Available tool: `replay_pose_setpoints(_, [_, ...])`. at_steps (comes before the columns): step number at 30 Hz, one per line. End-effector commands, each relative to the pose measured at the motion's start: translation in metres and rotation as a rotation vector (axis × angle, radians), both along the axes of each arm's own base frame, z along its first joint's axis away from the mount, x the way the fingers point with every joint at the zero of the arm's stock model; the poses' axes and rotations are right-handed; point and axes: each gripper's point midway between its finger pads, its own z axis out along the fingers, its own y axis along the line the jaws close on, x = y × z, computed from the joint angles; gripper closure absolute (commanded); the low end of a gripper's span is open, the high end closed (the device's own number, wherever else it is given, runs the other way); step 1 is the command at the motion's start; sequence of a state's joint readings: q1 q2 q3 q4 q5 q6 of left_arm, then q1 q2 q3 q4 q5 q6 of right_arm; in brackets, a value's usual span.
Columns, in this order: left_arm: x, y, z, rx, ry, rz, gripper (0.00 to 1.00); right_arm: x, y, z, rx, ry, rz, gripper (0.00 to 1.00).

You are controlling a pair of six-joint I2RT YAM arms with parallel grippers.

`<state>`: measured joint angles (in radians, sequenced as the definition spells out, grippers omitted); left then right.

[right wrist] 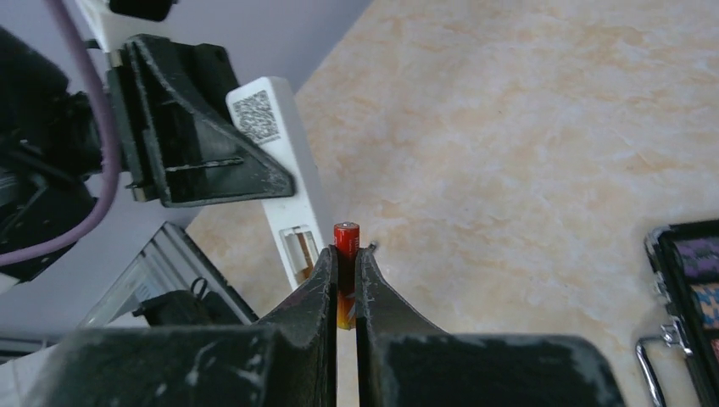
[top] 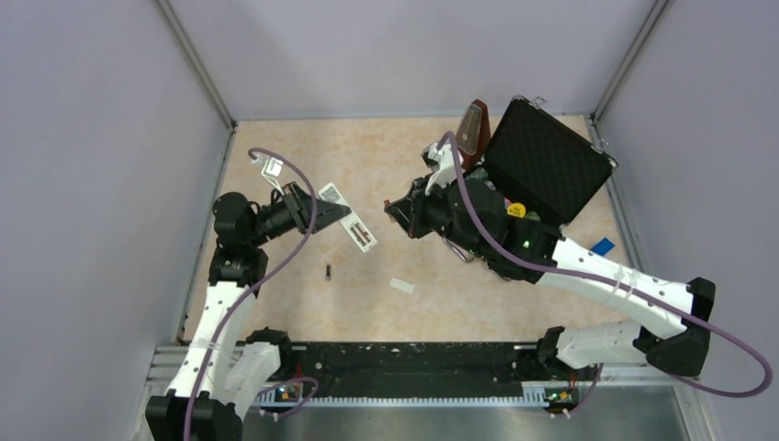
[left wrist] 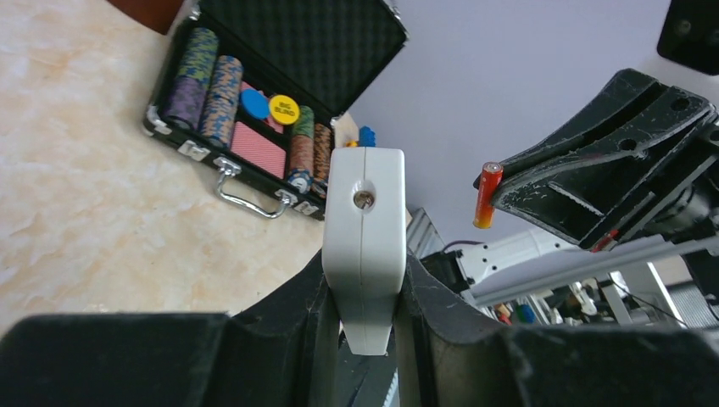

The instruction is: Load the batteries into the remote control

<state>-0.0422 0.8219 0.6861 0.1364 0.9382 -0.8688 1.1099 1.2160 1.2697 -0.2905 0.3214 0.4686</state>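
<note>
The remote control (top: 351,223), a slim white bar, is held above the table with my left gripper (top: 323,211) shut on its sides; the left wrist view shows its end (left wrist: 365,222) wedged between the fingers. Its open battery bay (right wrist: 298,253) faces my right gripper (right wrist: 346,254), which is shut on the red battery (right wrist: 346,241), held upright a short way from the remote. The same red battery (left wrist: 487,195) appears in the left wrist view. The black battery (top: 328,271) lies on the table below the remote.
A small white cover piece (top: 401,286) lies on the table near the middle. An open black case (top: 544,165) of poker chips (left wrist: 212,93) stands at the back right beside a brown object (top: 472,130). A blue item (top: 603,246) lies at the right.
</note>
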Motion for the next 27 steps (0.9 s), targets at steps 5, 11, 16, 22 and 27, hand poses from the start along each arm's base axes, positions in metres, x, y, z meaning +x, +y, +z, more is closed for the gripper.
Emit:
replay_pose_setpoints(5, [-0.021, -0.009, 0.035, -0.026, -0.136, -0.131, 1.00, -0.023, 0.030, 0.045, 0.169, -0.139, 0.221, 0.97])
replay_pose_setpoints(11, [-0.013, -0.007, 0.055, -0.173, -0.022, -0.061, 1.00, -0.038, 0.052, 0.060, 0.179, -0.166, 0.288, 0.95])
replay_pose_setpoints(16, [-0.016, -0.008, 0.070, -0.294, 0.015, -0.101, 1.00, -0.048, 0.064, 0.071, 0.169, -0.191, 0.314, 0.95])
replay_pose_setpoints(22, [-0.020, -0.008, 0.076, -0.308, 0.020, -0.107, 1.00, -0.043, 0.069, 0.072, 0.138, -0.218, 0.297, 0.95])
replay_pose_setpoints(27, [-0.024, -0.008, 0.076, -0.299, 0.015, -0.116, 1.00, -0.037, 0.067, 0.075, 0.114, -0.246, 0.271, 0.95])
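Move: The red battery already gripped in the right hand is bound for the open battery compartment of the remote, some 6 cm to that hand's left, 3 cm back and about 5 cm lower. On the table some 32 cm below it, the dark battery lies about 16 cm left and 2 cm ahead, the white cover 3 cm right and 2 cm back. From the left hand, the red battery is about 9 cm right, 1 cm back and 5 cm up; the compartment is 4 cm back and 3 cm right. The red battery, still pinched upright, is carried about 7 cm left with some 4 cm of rise and 4 cm back, close in to the remote's compartment, the right hand swinging counter-clockwise and slowing at the end. Meanwhile the left hand keeps its grip and lifts the remote about 6 cm, rolling its left side down some 15 degrees to present the compartment. ##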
